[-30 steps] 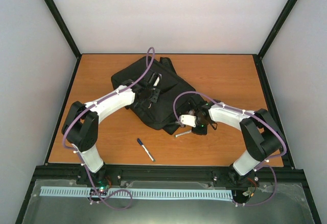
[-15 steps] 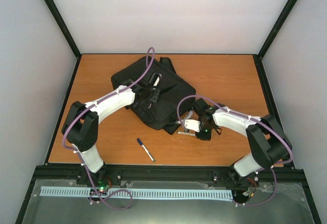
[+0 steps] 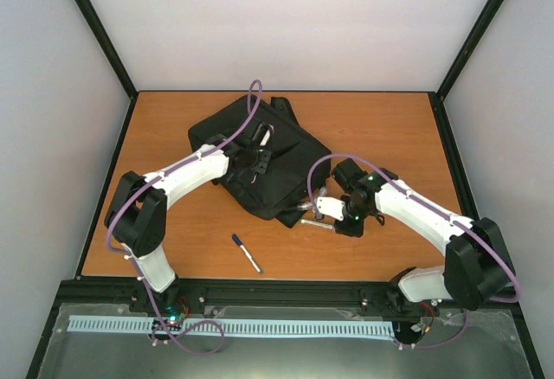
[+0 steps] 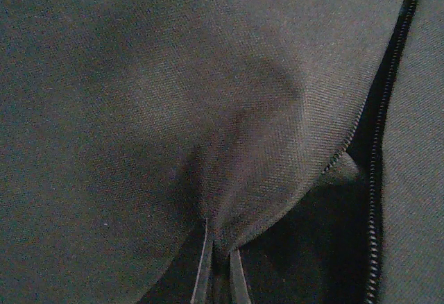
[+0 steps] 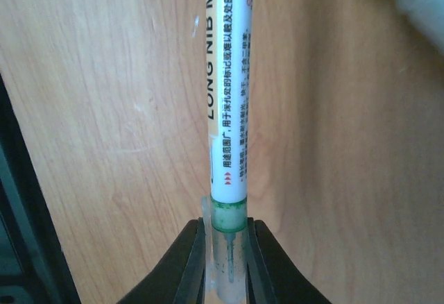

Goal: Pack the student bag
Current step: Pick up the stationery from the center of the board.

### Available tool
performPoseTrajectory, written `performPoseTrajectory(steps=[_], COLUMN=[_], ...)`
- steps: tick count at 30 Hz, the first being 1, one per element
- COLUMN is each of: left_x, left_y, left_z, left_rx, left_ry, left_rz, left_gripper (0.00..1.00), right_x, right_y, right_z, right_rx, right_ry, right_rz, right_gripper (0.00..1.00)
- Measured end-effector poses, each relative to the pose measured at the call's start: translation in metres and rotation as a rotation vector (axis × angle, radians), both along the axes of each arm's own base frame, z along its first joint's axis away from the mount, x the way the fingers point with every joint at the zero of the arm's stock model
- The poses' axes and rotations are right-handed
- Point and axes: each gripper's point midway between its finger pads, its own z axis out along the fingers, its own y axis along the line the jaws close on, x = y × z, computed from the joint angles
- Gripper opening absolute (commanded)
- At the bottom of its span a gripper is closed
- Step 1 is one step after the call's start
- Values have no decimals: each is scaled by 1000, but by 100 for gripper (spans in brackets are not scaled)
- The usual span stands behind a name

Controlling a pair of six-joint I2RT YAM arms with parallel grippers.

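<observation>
The student bag point(image 3: 286, 150) lies black and crumpled at the middle of the table. My left gripper point(image 3: 257, 159) rests on it, shut, and a fold of the bag's fabric point(image 4: 236, 179) is pinched between its fingertips point(image 4: 203, 273). A zipper point(image 4: 378, 179) runs along the right of the left wrist view. Just off the bag's near right corner, my right gripper point(image 3: 336, 221) is shut on the clear-capped end of a white marker point(image 5: 227, 110) with a green band. The marker point(image 3: 313, 221) points left, low over the wood.
A blue pen point(image 3: 246, 253) lies on the orange wooden table point(image 3: 173, 128) in front of the bag, between the two arms. Black frame rails run along the table's edges, and pale walls enclose the sides and back.
My right gripper has closed on the marker's capped end and risen, while that arm's elbow swung out to the right. The left arm and the bag have stayed put.
</observation>
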Motion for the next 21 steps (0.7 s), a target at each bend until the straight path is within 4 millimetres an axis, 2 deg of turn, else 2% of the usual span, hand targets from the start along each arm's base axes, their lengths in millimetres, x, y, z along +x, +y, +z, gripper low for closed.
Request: performPoseTrajectory(steps=[7,10,15,21], left_x=[0,0,-1,-1], left_y=[0,-1,-1,-1], left_z=[0,0,0,0], left_rx=[-2,-2,-4,-4], left_ry=[1,2,3,4], left_rz=[-2,-2,-4,-4], left_gripper=[1,1,1,1], right_x=[22,31,48,75], right_y=[26,36,50,62], right_z=[54,68,75,70], right_rx=[109,144,159,143], right_ry=[-48,-54,-31,-12], right_rz=[-11,-21,-61,-132], right_gripper=[14,14,14,14])
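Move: The silver-grey marker is already off the board, pinched by its clear-capped end in the right fingers. The bag's unzipped gap lies about 12 cm ahead of that hand, some 18 cm to its left and a little lower; the plastic-wrapped handle is 7 cm ahead, 5 cm left and about 5 cm below. The blue marker lies 8 cm back and 24 cm left, on the board. From the left hand, the gap is roughly 4 cm right, 2 cm back and slightly below. The marker, kept in the right hand's unchanged pinch, goes up about 7 cm while travelling forward and left, then on nearly level, mostly forward, over the wrapped handle towards the bag's gap: some 10 cm across the board in all. Its free end tips up about 10 degrees and the wrist turns slightly clockwise. The left hand stays in place, still pinching the bag's raised cloth. ##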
